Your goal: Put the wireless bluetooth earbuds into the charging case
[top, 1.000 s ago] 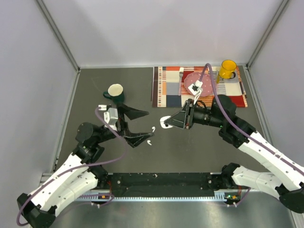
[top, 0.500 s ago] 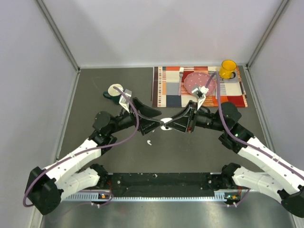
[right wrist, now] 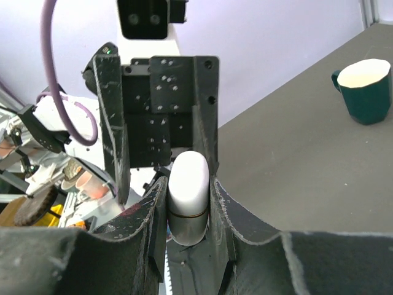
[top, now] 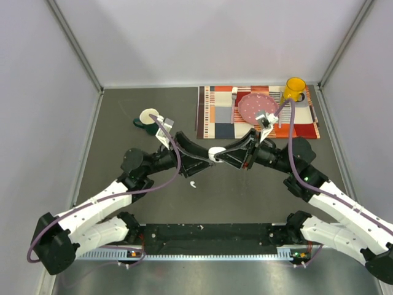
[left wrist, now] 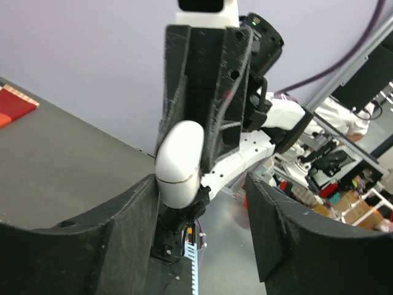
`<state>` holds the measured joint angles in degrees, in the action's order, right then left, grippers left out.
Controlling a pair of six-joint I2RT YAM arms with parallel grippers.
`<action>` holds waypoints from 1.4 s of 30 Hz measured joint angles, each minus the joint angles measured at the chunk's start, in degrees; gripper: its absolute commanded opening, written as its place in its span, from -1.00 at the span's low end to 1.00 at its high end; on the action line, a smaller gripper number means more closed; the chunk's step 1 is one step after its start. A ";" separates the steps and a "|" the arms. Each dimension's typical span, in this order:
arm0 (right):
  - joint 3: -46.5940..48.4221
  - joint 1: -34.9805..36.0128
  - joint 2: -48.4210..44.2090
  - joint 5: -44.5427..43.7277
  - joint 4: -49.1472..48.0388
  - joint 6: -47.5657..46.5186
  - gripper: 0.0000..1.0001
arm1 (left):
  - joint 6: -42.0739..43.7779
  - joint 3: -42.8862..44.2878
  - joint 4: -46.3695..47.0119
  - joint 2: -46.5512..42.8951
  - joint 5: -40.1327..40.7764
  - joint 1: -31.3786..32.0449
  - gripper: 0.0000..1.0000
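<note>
The white charging case point(top: 214, 152) is closed, with a thin seam round it, and is held off the table. My right gripper point(top: 220, 153) is shut on it; in the right wrist view the case point(right wrist: 188, 195) is pinched between both fingers of the right gripper point(right wrist: 189, 206). My left gripper point(top: 207, 157) is open and faces the right one. In the left wrist view the case point(left wrist: 180, 161) rests against the left finger of my left gripper point(left wrist: 202, 209), with a wide gap to the other finger. One white earbud point(top: 192, 183) lies on the table below the left gripper. The other earbuds are hidden.
A dark green mug point(top: 148, 118) stands far left of the grippers and shows in the right wrist view point(right wrist: 366, 89). A patterned mat point(top: 215, 117) at the far right carries a pink plate point(top: 252, 106) and a yellow mug point(top: 295, 89).
My left arm has swung forward and right from the earbuds to the case, its open fingers now round it. My right gripper has carried the case slightly up and away.
</note>
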<state>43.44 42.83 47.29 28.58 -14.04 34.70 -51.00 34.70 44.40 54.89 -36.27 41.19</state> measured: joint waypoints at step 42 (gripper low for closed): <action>0.76 0.00 0.04 0.17 1.70 2.54 0.14 | 6.34 -0.02 2.67 2.64 0.98 4.22 -1.00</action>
<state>44.21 42.83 47.33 28.75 -12.34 37.23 -44.66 34.68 47.07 57.54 -35.29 45.41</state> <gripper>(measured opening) 0.484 0.338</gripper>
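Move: The closed charging case sits in my right fingertips, its middle about 2 cm left of that hand and 1 cm ahead. It stands between my open left fingers, about 3 cm to the right of my left hand, 1 cm back and 1 cm up. From my left hand, one loose earbud lies some 9 cm ahead, 4 cm left; the other, now hidden under the hand, lies about 18 cm ahead, 2 cm left. Both are roughly 35 cm below on the table. I shut my left fingers on the charging case, easing that hand about 1.5 cm to the right and 1 cm back so the pads come around the end facing it, and pinch it. My right hand keeps the case nearly in place, still pinching it until the left grip is on; only at the very end do I spread my right fingers. ##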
